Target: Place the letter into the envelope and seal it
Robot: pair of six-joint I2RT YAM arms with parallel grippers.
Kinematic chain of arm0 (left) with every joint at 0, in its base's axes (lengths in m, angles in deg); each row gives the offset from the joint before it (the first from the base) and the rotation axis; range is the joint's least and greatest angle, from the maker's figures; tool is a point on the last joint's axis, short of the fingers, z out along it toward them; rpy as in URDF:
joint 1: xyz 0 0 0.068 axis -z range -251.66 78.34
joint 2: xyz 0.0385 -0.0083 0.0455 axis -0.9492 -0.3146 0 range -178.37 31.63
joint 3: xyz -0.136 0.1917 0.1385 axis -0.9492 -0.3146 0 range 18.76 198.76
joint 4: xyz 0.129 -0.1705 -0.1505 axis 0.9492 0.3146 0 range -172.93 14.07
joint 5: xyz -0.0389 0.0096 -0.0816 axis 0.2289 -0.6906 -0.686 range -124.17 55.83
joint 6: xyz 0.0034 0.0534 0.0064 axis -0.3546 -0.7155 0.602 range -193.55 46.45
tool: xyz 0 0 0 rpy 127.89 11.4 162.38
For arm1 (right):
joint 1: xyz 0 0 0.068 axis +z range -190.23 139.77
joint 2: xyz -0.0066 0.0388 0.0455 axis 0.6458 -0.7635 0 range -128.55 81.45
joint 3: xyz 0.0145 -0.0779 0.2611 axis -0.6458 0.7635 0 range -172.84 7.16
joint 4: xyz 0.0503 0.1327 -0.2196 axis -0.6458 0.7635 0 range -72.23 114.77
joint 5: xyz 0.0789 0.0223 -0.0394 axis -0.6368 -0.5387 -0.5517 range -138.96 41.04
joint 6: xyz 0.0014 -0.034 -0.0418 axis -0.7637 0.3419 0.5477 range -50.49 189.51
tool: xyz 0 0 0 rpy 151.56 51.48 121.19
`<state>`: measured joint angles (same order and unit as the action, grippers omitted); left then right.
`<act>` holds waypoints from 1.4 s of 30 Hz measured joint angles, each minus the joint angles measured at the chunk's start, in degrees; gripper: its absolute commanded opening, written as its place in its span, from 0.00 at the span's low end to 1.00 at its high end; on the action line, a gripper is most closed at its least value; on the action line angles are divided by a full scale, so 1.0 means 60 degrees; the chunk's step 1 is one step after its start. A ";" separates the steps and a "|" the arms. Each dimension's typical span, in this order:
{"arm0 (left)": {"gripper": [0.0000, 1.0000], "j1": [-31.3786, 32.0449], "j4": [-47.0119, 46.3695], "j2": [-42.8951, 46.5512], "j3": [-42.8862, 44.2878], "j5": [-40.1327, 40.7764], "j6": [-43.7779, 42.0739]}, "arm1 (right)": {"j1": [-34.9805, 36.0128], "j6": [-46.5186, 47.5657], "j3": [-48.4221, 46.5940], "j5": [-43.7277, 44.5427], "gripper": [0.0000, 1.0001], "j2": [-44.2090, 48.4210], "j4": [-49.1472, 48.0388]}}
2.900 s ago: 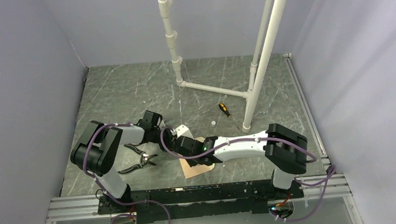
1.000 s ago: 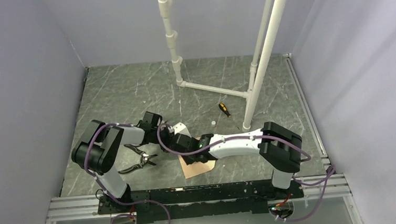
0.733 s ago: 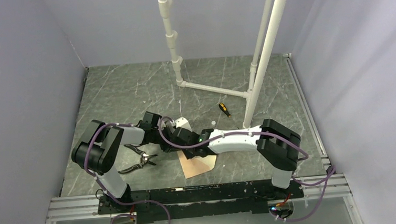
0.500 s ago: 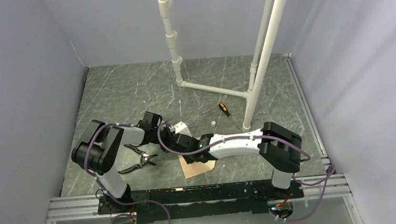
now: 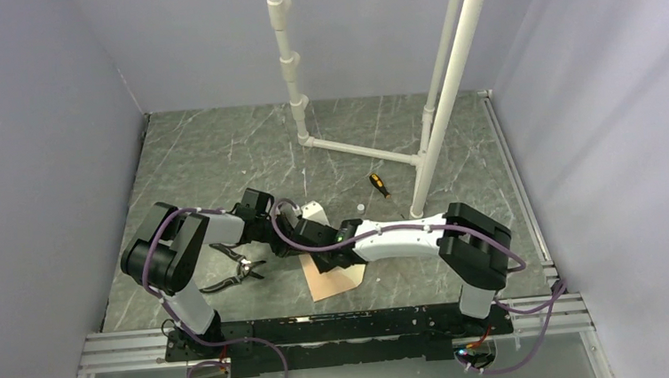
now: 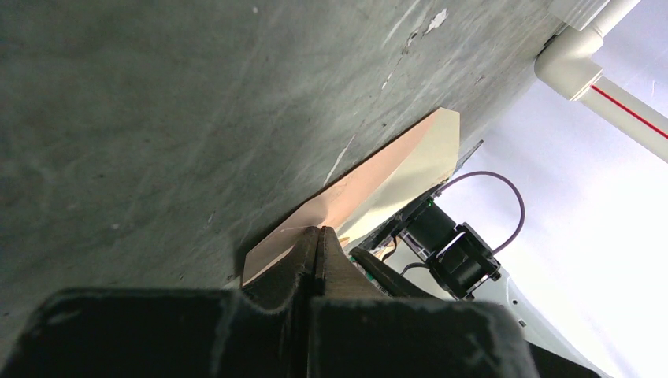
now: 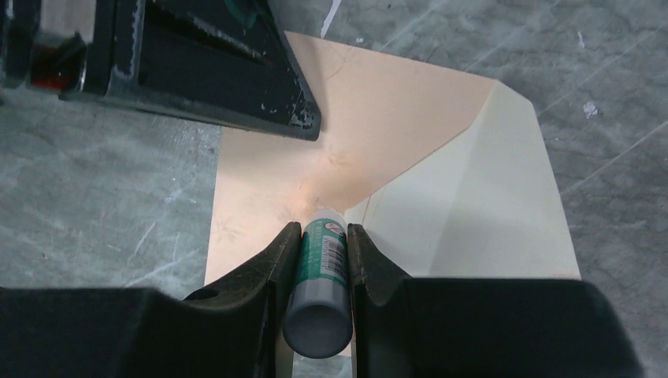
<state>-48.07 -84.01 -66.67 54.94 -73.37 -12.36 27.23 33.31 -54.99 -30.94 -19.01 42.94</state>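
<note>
The envelope [image 7: 370, 118] lies flat on the table, tan, with its pale inner flap [image 7: 480, 205] spread open to the right. My right gripper [image 7: 324, 227] is shut on a green-and-white glue stick [image 7: 319, 268], whose tip touches the envelope where the flap meets the body. My left gripper [image 6: 317, 232] is shut, its tip resting on the envelope's edge [image 6: 378, 177]; it shows as a black finger [image 7: 220, 71] in the right wrist view. From above, both grippers meet over the envelope [image 5: 333, 281]. The letter does not show as a separate sheet.
Black pliers [image 5: 234, 272] lie left of the envelope, under the left arm. A small screwdriver [image 5: 379, 185] and a white cap [image 5: 361, 208] lie behind it. A white pipe frame [image 5: 359, 149] stands at the back, with walls on three sides.
Over the last second the right gripper with the glue stick slid back and forth over the envelope, ending slightly farther from the bases. The left arm has stayed put.
</note>
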 measured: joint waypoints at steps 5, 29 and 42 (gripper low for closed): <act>0.02 0.0000 0.0004 0.0015 -0.0004 0.0007 -0.0004 | -0.0106 0.0266 -0.0113 -0.0106 0.00 -0.0076 -0.0015; 0.02 0.0091 0.0601 0.0080 0.0306 0.0240 -0.0412 | -0.2055 -0.2058 0.3129 -0.0331 0.00 0.5118 -0.0248; 0.10 0.0226 0.1330 0.1249 0.0011 0.1548 -0.1341 | -0.3486 -0.2339 0.1894 -0.0998 0.00 0.3034 0.0106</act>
<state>-46.71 -76.03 -59.17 55.01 -64.08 -20.40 6.32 19.27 -43.62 -36.92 -0.81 43.57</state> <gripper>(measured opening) 0.056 0.268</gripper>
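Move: Ahead and to the right of the right hand, which still holds the glue stick, lies the small white cap, about 12 cm forward, 9 cm right and 2 cm lower. The screwdriver is some 17 cm forward and 14 cm right of this hand. The envelope's middle is level with it, roughly 2 cm right and 3 cm down. For the left hand, with closed fingertips on the envelope, that middle lies about 3 cm back, 4 cm right and 1 cm down. Lifting the glue stick's tip off the envelope near the flap point, the right hand rises about 10 cm, swings some 10 cm right and sinks most of the way back down, then works forward towards the cap, turning some 30 degrees clockwise with the grip kept. Late on, the closed left fingers shift about 2 cm left towards the envelope's left edge and steepen slightly. ##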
